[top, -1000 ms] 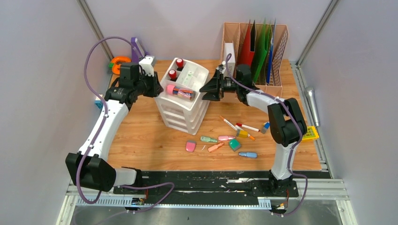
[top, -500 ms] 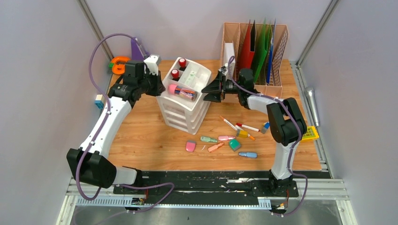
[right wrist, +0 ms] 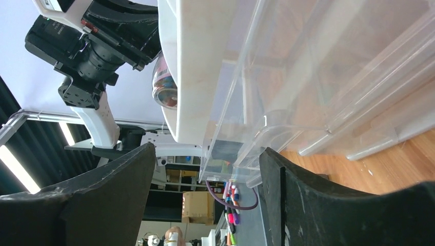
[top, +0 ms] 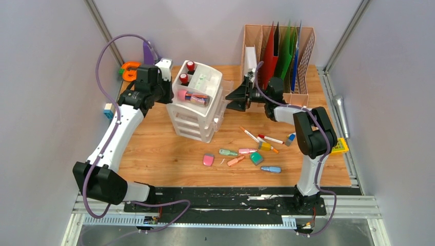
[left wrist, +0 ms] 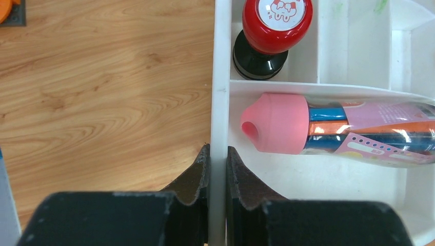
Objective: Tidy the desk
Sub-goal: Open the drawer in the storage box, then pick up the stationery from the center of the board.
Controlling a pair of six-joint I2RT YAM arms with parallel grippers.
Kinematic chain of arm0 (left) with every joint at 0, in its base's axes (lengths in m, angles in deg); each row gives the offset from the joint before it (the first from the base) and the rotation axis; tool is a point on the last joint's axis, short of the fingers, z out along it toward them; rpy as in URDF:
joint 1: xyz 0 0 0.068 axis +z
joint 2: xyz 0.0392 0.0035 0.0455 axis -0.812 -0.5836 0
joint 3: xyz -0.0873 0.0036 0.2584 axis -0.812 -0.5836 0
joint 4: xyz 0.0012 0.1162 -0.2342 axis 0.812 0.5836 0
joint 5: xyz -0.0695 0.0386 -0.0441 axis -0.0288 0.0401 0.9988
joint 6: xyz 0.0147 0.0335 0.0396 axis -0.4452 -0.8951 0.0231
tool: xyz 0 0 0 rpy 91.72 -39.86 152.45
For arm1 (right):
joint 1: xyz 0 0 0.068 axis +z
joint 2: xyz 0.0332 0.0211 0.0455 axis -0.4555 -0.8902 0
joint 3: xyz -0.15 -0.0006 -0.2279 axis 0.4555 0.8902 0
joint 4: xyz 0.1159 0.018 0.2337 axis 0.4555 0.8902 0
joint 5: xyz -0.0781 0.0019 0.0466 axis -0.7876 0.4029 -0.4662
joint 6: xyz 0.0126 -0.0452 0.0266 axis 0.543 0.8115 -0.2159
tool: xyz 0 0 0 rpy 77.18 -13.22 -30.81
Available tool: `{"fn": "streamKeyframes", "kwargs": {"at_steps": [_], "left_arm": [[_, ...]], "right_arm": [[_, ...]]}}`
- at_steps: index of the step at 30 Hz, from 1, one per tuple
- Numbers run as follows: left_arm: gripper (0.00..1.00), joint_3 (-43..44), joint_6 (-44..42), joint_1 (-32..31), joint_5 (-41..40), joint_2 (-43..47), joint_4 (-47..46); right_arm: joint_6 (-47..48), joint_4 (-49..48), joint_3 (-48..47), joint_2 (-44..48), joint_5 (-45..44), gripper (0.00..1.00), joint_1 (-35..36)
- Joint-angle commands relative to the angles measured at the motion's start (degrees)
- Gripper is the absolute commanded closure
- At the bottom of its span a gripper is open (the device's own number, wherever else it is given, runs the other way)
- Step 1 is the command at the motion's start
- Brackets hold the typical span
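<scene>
The desk carries a white drawer unit at the back middle. My left gripper is shut on the left rim of its top tray, one finger outside the wall and the other inside. In the tray stand two red-capped stamps and a pink-capped tube of pens lies beside them. My right gripper stands open at the unit's right side. A clear drawer sticks out toward it, its front lip between the fingertips without touching them.
Loose markers, highlighters and erasers lie on the front right of the wood. A wooden file rack with folders stands at the back right. An orange tape dispenser sits back left, a yellow calculator at the right edge.
The drawer unit has shifted and turned to the left with my left gripper on its rim. The right gripper has moved only slightly right, and a clear drawer now sticks out.
</scene>
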Motion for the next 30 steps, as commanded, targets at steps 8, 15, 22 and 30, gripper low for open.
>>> {"fn": "streamKeyframes", "kwargs": {"at_steps": [8,15,22,30], "left_arm": [[1.0,2.33,-3.65,1.28,-8.65,1.95,0.99],[1.0,4.37,-6.44,1.31,-6.57,0.48,2.86],[1.0,6.89,-11.27,3.29,-2.59,-0.73,6.7],[1.0,11.47,-17.84,4.96,1.77,-3.65,12.12]], "right_arm": [[12.9,11.0,-1.11,4.86,3.36,0.25,-0.99],[39.03,39.24,-3.21,9.33,-1.16,0.25,-2.02],[66.56,66.7,-9.36,14.47,-11.48,0.26,-2.74],[95.55,89.2,-12.12,18.11,-25.91,0.28,-2.04]]}}
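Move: The left gripper already pinches the left rim of the storage box; the box's middle lies about 10 cm to its right, 4 cm ahead and 12 cm below, and the pencil bottle about 8 cm right. The right gripper, already open and pointing left, has the pulled-out drawer's front about 2 cm to its left and 1 cm back. A capped marker lies about 9 cm right of the right gripper, 5 cm back and 18 cm below. Back the right gripper off the open drawer front, slowly at first and then faster, some 7 cm to the right and 4 cm down, leaving its fingers wide open while they tip from pointing left to pointing about 35 degrees down and the wrist rolls. Keep the left gripper pinched on the rim and carry the box about 3 cm left, rising slightly and rolling its left side up. ##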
